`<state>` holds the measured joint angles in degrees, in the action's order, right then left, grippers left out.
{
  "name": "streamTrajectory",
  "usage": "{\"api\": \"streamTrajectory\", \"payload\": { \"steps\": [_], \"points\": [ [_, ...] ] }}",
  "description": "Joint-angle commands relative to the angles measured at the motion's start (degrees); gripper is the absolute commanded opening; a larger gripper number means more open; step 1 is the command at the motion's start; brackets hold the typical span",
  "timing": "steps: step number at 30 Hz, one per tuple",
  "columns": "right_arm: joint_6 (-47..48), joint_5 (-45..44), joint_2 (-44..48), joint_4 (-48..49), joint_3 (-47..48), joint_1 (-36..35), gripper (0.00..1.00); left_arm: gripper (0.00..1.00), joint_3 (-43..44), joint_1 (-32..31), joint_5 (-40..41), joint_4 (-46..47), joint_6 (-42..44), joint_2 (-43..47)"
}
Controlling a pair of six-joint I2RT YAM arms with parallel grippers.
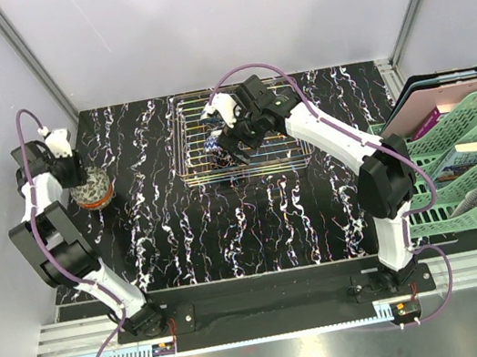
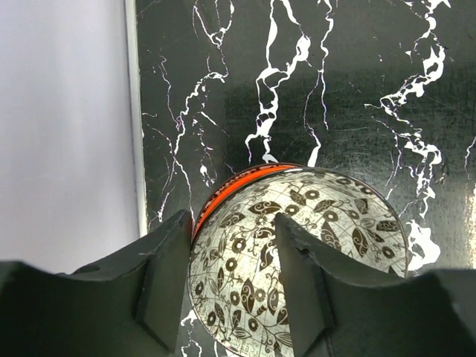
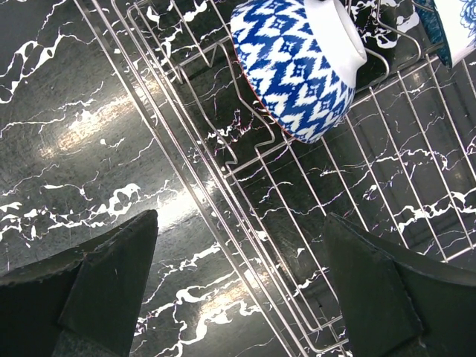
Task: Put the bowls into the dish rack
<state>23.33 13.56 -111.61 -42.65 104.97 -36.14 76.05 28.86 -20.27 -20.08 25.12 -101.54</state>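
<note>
A bowl (image 2: 312, 245) with an orange outside and a dark floral pattern inside sits on the black marble table at the far left (image 1: 93, 190). My left gripper (image 2: 234, 253) is half open and straddles its rim, one finger outside and one inside; it also shows in the top view (image 1: 72, 175). The wire dish rack (image 1: 186, 118) stands at the back centre. A blue-and-white patterned bowl (image 3: 297, 67) lies on its side in the rack (image 3: 186, 171); it also shows in the top view (image 1: 215, 152). My right gripper (image 3: 238, 275) is open and empty above the rack's edge, just clear of that bowl.
A second blue-rimmed bowl (image 3: 455, 26) shows at the edge of the right wrist view, inside the rack. Green stacked trays (image 1: 475, 155) with papers stand at the right edge of the table. Grey walls close in the left side and back.
</note>
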Motion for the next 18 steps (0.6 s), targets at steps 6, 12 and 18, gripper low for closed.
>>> {"api": "streamTrajectory", "payload": {
  "steps": [6,12,18],
  "points": [
    [-0.83,1.73,2.36,2.14,0.24,0.28,0.98,0.33,2.79,-0.56,1.46,0.65,1.24,-1.38],
    [-0.92,1.73,2.36,2.14,0.33,0.28,0.98,0.08,2.52,-0.65,2.43,0.48,1.77,-1.38],
    [-1.01,1.91,2.19,2.22,0.68,0.28,0.98,0.00,2.26,-0.65,3.31,0.12,1.77,-0.07]
  ]
}}
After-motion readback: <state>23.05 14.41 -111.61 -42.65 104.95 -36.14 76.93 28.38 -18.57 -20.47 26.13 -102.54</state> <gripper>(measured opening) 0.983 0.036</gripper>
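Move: The stacked bowls lie at the left fingers: the flower-patterned bowl's middle is about 3 cm right, 2 cm back and 3 cm below the hand, the orange bowl some 3 cm under it. The dish rack's middle stands roughly 44 cm right, 3 cm ahead, about 6 cm lower. From the right hand the patterned bowl is some 40 cm left, 3 cm back and 9 cm lower. Nearly in place, the left fingers close from half open and pinch the patterned bowl's left rim. ##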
